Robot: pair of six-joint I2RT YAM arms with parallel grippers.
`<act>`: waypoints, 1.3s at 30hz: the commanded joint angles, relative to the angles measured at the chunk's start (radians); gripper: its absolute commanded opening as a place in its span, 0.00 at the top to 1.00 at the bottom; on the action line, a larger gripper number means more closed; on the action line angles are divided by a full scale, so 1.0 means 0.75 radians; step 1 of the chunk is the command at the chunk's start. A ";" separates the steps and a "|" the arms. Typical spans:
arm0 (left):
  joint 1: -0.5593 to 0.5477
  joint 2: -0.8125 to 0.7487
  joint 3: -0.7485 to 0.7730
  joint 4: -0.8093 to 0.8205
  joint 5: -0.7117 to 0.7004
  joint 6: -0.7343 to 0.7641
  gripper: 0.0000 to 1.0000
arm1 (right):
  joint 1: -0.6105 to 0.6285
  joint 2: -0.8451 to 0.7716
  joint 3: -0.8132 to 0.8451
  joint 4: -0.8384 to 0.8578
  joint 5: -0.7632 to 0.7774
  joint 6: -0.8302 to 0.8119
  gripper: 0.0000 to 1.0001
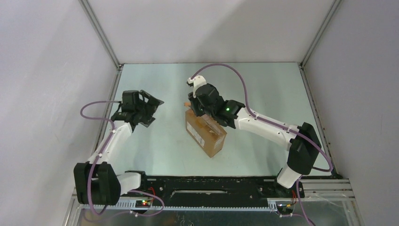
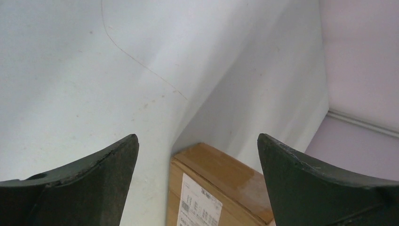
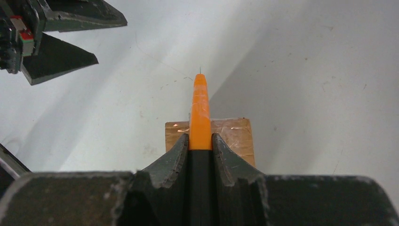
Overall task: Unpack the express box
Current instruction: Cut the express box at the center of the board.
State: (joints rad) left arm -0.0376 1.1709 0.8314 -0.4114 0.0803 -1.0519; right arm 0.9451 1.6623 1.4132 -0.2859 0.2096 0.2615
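Note:
The express box, brown cardboard with a white label and clear tape, lies mid-table. Its label face shows low in the left wrist view, between and beyond my wide-apart left fingers. My left gripper hovers open and empty to the box's left, apart from it. My right gripper is shut on an orange-and-black utility knife. The knife's orange tip points past the far end of the box. In the top view the right gripper sits over that far end.
Grey enclosure walls stand close on three sides, with metal frame posts at the back corners. The arm bases and a black rail run along the near edge. Purple cables loop off both arms. My left gripper's fingers show at the right wrist view's upper left.

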 commanded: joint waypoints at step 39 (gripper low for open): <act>-0.664 1.081 1.725 -1.462 -0.325 -0.017 0.00 | 0.008 -0.647 -0.278 -0.203 0.349 0.033 1.00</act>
State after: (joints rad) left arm -0.5190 1.9453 2.0632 -1.4448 -0.1383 -1.0714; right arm 0.9497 1.2339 1.2129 -0.4797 0.4530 0.2638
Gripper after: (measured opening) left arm 0.996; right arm 0.227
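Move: The left hand, open and empty, has the standing box's middle about 21 cm to its right, 5 cm back and 8 cm below; the box's far end is nearer, some 15 cm right and 3 cm ahead. The knife, in the right fingers, hangs about 15 cm to the left hand's right and 6 cm higher. From the right hand, poised over that far end, the box's middle lies about 5 cm back, 6 cm right and 14 cm below. The left hand heads right for the box's far end, about 14 cm in all, rising some 8 cm on the way and then sinking about 3 cm, its wide-open fingers tipping down and turning clockwise. Meanwhile the right hand, still gripping the knife, clears off up and about 12 cm to the right, easing back and sinking again late on. ##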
